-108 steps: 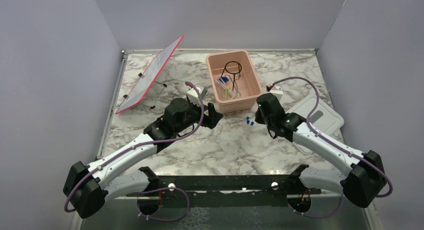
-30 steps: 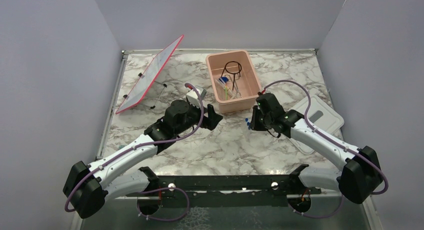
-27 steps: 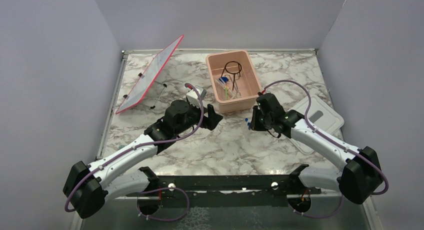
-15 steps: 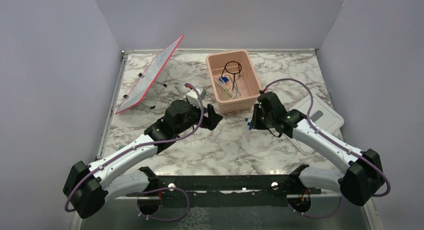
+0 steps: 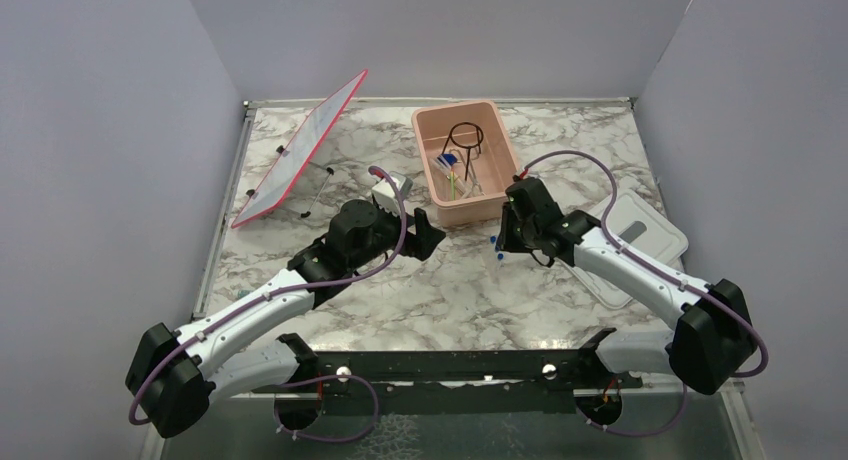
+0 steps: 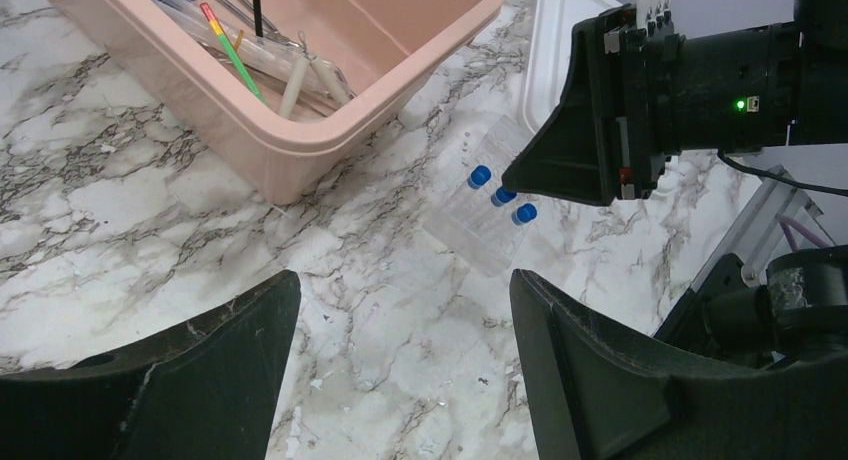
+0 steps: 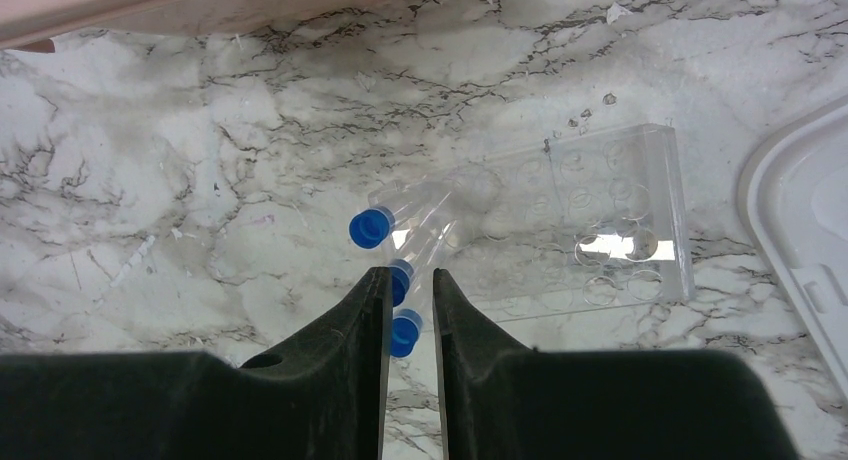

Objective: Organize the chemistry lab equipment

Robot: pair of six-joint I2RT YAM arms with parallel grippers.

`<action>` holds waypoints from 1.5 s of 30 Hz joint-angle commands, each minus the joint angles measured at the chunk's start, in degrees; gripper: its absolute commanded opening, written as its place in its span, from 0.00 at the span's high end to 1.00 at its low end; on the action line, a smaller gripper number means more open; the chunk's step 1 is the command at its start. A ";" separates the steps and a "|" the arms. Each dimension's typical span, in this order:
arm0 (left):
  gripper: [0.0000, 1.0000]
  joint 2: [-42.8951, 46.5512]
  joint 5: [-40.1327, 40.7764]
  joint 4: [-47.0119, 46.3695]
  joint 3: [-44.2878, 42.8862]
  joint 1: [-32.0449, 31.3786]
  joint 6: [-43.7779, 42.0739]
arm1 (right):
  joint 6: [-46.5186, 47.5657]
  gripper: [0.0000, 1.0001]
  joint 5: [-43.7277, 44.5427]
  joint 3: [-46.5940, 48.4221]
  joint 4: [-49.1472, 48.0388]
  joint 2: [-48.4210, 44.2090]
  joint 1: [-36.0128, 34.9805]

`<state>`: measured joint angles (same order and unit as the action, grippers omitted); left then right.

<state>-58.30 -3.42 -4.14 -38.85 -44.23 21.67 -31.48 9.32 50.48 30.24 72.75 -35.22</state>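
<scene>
Three clear tubes with blue caps [image 7: 370, 227] stick out of a clear rack [image 7: 610, 195] lying on the marble in front of the pink tub [image 5: 465, 214]. My right gripper [image 7: 410, 272] is low over them. Its jaws stand narrowly apart astride two caps, and a sliver of space shows beside the nearest cap [image 7: 403, 332]. The left wrist view shows the same tubes [image 6: 503, 195] under the right gripper [image 6: 520, 180]. My left gripper [image 6: 400, 280] hangs open over bare marble by the tub's front left corner. The tub holds a black wire ring stand [image 5: 465, 137] and a green-yellow stick [image 6: 232, 55].
The white lid [image 5: 640, 230] lies flat to the right of my right arm. A red-edged panel [image 5: 300, 150] leans at the back left, with thin black-tipped rods propping it up. Grey walls close in the table on three sides.
My right wrist has shifted a little left and toward the tub. The rack and its tubes lie where they were. The left arm has not moved.
</scene>
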 commanded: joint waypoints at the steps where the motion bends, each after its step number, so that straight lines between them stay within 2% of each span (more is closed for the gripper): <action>1: 0.20 1.48 0.17 -0.92 0.67 0.11 -0.05 | 0.45 0.74 -0.60 1.26 -1.56 0.49 0.04; 10: 0.20 2.48 1.05 -0.03 -0.16 0.06 -0.54 | -0.19 0.74 3.60 3.62 1.04 -3.26 0.02; 17: 0.20 4.69 2.98 3.99 -2.21 0.11 -1.47 | -2.90 0.69 15.80 6.53 7.35 -7.57 0.11; 24: 0.20 5.86 8.21 15.22 -9.70 0.11 -2.61 | -6.12 0.64 24.89 10.13 14.27 -8.06 1.66; 28: 0.20 7.94 9.74 17.33 -10.86 0.11 -3.19 | -5.52 0.59 23.42 11.05 14.48 -7.13 7.26; 32: 0.20 9.38 9.95 16.13 -9.69 0.10 -4.94 | -4.24 0.57 17.54 11.20 11.72 -4.25 15.53; 38: 0.19 9.41 11.00 15.46 -8.17 0.11 -6.51 | -4.20 0.54 6.21 10.86 6.65 4.98 27.90; 45: 0.19 9.54 11.75 15.41 -7.14 0.19 -6.64 | -7.19 0.52 6.72 11.66 2.57 16.68 30.54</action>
<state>-49.39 6.52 11.60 -46.68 -44.23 16.16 -36.21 17.61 60.84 36.10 84.40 -5.50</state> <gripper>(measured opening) 0.808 0.477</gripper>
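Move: The white lid's middle lies about 29 cm to the right of the right hand, level with it fore and aft and some 8 cm lower. The blue-capped tubes are right under that hand, their clear rack reaching 6 cm to the right; the pink bin is roughly 20 cm ahead and 7 cm left. From the left hand, the lid is about 45 cm right and 2 cm back, well below. Right hand, opening, arcs up, about 17 cm right and forward, then down towards the lid; left lifts leftward. ##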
